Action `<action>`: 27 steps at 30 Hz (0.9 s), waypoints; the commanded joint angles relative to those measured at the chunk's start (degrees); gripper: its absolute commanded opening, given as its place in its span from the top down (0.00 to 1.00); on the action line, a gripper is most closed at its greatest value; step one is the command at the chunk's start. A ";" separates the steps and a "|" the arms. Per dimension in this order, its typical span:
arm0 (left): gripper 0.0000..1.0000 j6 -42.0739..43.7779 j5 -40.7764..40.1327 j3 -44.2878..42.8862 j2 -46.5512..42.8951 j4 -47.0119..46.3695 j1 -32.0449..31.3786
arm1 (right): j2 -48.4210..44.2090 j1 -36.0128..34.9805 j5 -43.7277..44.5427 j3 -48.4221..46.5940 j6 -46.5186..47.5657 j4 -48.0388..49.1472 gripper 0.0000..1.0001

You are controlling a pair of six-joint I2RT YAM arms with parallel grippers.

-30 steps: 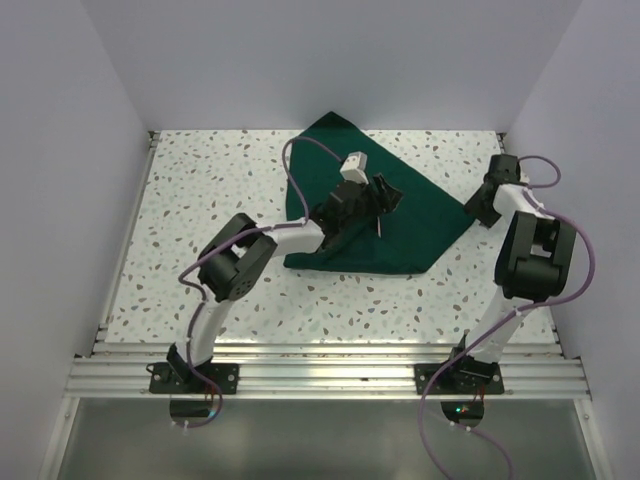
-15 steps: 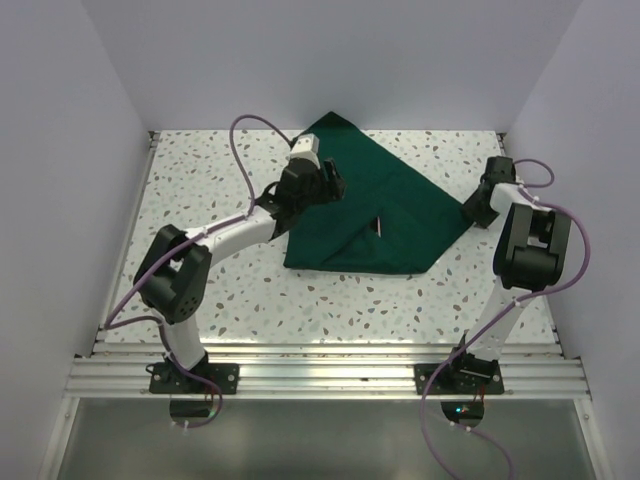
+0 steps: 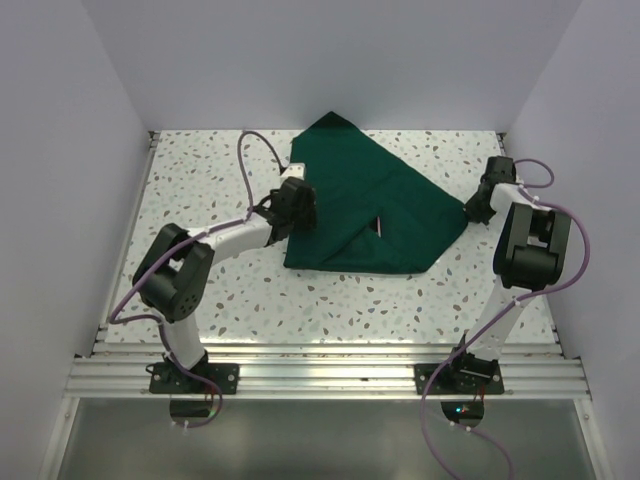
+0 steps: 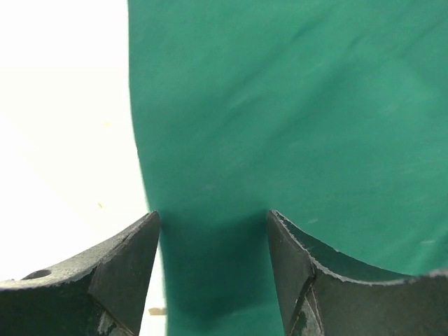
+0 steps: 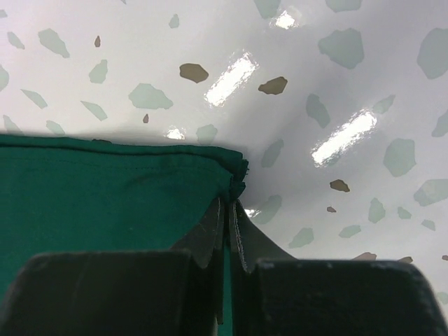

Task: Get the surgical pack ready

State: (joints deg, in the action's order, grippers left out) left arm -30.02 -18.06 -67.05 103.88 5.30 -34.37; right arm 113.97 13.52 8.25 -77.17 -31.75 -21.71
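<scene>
The surgical pack [image 3: 370, 205] is a dark green drape folded flat on the speckled table, with a small slit showing near its middle. My left gripper [image 3: 298, 210] sits at the drape's left edge, jaws open, straddling the green cloth [image 4: 280, 126] with the edge under its left finger. My right gripper [image 3: 478, 208] is at the drape's right corner, shut on that corner [image 5: 234, 175], the cloth pinched between the fingertips [image 5: 215, 231].
The speckled table [image 3: 200, 180] is bounded by purple-white walls left, right and behind. A metal rail [image 3: 320, 375] runs along the near edge by the arm bases. Purple cables loop above both arms.
My left arm has swung from the drape's middle to its left edge and dropped low. My right gripper has shut on the drape's right corner.
</scene>
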 commanded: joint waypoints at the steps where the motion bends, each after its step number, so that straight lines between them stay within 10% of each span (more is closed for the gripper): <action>1: 0.34 2.42 -4.60 1.65 -4.63 0.85 0.36 | -0.59 -0.16 -1.22 -0.71 -0.24 2.20 1.00; 14: 0.51 3.65 -3.12 4.56 -3.07 0.41 1.59 | -5.69 -2.26 -2.28 -1.50 0.81 0.98 1.00; 27: 1.00 2.95 -1.45 6.31 -0.52 -1.78 2.29 | -13.68 -16.67 -1.48 -5.45 0.02 -1.93 1.00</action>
State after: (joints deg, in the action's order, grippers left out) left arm -27.42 -20.14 -62.46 102.13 4.86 -32.95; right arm 104.27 -0.34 6.50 -80.01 -31.48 -22.98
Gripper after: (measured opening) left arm 0.039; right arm 0.019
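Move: The left hand, open, has the green cloth's left edge about 3 cm to its left, 1 cm back and 2 cm below; the bundle's near left corner is some 11 cm back and 4 cm left. The right hand already pinches the cloth's right corner. From that hand, the tip of the folded flap lies roughly 24 cm left and 3 cm back, and the bundle's near right corner about 11 cm left and 15 cm back. Left and up, after staying nearly still at first, the right hand carries the pinched right corner about 12 cm left and 9 cm up, a little forward, over the cloth towards the flap tip, turning counter-clockwise and tipping its fingers upward. Meanwhile the left hand shifts 3 cm left and slightly back and down, stops, then shuts its fingers on the cloth's left edge. ##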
